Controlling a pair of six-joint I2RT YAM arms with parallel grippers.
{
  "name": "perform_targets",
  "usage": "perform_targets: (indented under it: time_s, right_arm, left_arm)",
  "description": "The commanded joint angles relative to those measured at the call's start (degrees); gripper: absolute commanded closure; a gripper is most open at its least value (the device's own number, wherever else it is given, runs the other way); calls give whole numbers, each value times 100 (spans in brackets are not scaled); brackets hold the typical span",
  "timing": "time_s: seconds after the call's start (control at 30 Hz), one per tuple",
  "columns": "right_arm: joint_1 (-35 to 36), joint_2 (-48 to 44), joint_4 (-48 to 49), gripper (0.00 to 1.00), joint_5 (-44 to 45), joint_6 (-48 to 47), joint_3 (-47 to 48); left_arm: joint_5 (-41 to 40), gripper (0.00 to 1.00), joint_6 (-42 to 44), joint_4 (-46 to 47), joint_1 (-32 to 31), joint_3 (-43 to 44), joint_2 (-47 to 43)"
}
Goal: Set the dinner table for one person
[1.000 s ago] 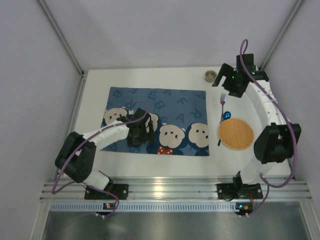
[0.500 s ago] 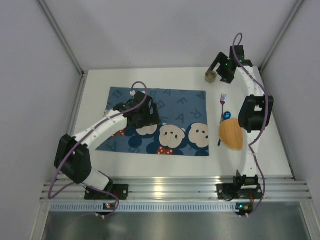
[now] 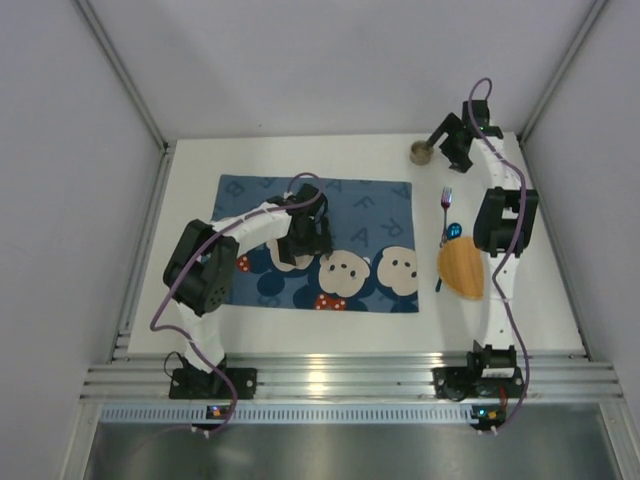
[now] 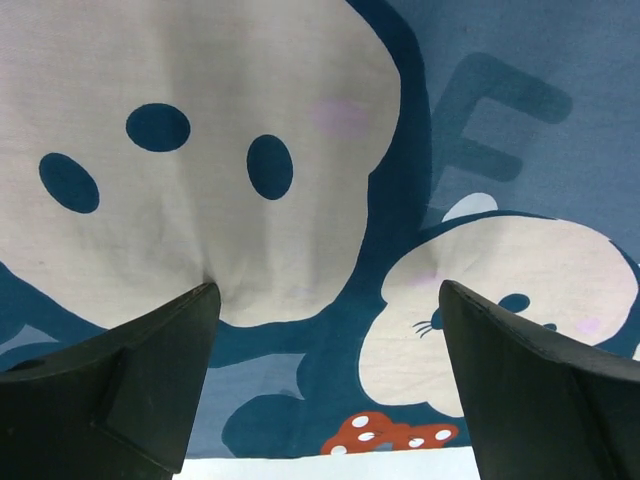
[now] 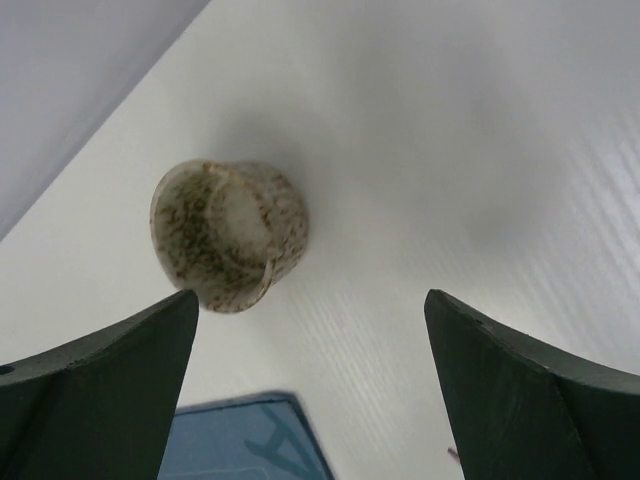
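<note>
The dinner table [image 3: 300, 338] is the white tabletop, with a blue cartoon-mouse placemat [image 3: 350, 215] spread on its left half. My left gripper [image 3: 302, 243] hovers low over the middle of the placemat [image 4: 470, 120], open [image 4: 325, 290] with only cloth between its fingers. My right gripper [image 3: 441, 140] is at the back right, beside a small speckled cup [image 3: 421, 152]. In the right wrist view the cup [image 5: 228, 235] stands just beyond the open gripper [image 5: 308, 295], nearer the left finger, untouched.
A purple fork [image 3: 446, 206], a blue-ended utensil [image 3: 455, 231] and a round wooden plate [image 3: 463, 270] lie right of the placemat; the right arm covers part of the plate. Grey walls close the back and both sides. The placemat's corner [image 5: 250, 440] shows below the cup.
The left gripper has moved up and to the right across the placemat. The right arm has folded and swung to the back, bringing its gripper down beside the cup.
</note>
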Motion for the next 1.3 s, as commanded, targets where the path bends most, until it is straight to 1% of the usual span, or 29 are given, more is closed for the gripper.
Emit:
perform_targets:
  time_s: [0.0,0.17,0.3,0.43,0.5,0.57,0.67,0.8,0.9,1.0,1.03,1.1,1.13,1.2,1.23,1.27]
  right_arm:
    - [-171,245,186,4,280,76,508]
    - [-153,570,194,9,307,41,798]
    - [-92,729,229,11,456,6,930]
    - [13,843,256,11,465,-29,1044]
    - [31,843,273,11,474,-47,1062]
    - [31,730,247,14,605,-91,1001]
    - [31,553,265,15,667,-100,956]
    - [31,606,353,16,614,-12,974]
    - [49,588,353,19,667,32,720]
    - [75,615,326,28,685,-99,605]
    - [267,641,274,33,781,-187,622]
    - [312,676,239,37,834,-266,684]
    - [339,728,204,38,843,-345,754]
    - [383,790,177,43,843,-425,824]
    - [409,825,159,51,843,-486,842]
    - [418,843,142,55,869,-521,842]
  left_arm:
    - [455,4,-303,161,26,-111,164]
    - [764,4,-672,328,-114,12,331]
    - [870,4,-681,232,-440,529,629]
    - [905,5,-611,-92,-809,1110,1008]
    - [922,5,-567,-172,-967,1382,1192]
    - [931,5,-532,-251,-1055,1523,1272]
    - [940,5,-532,-260,-1055,1507,1334]
    - [922,5,-523,-199,-1055,1392,1290]
    - [896,5,-418,-277,-1064,1436,1281]
    - [782,6,-208,-392,-1055,1471,1211]
    - [608,6,-137,-531,-1055,1428,1141]
    - [361,6,56,-708,-1047,1358,1036]
    - [29,6,109,-883,-1047,1314,983]
    - [-184,6,188,-1033,-1038,1208,764]
    - [-281,6,189,-1103,-1029,1199,684]
    - [-482,5,215,-1226,-1038,1199,588]
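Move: The left hand's fingertips already rest on the blue placemat, whose middle lies about 3 cm ahead and 2 cm to the right, just under them. From that hand the plate is some 38 cm right and nearly level, the fork 32 cm right and 11 cm ahead. The open right hand has the cup about 5 cm left, 2 cm ahead and 4 cm down; the fork lies about 13 cm back, straight in line, and the plate 26 cm back, 8 cm right. Rightward goes the left hand, about 12 cm with its spread fingertips pressed on the placemat, dragging it towards the plate while the wrist turns some 10 degrees clockwise; after a pause it eases back left about 3 cm. The right hand sinks nearly 4 cm and reaches 2 cm forward, swinging right and then back left to the cup, where its fingers close to half open, straddling the near right-hand wall. ##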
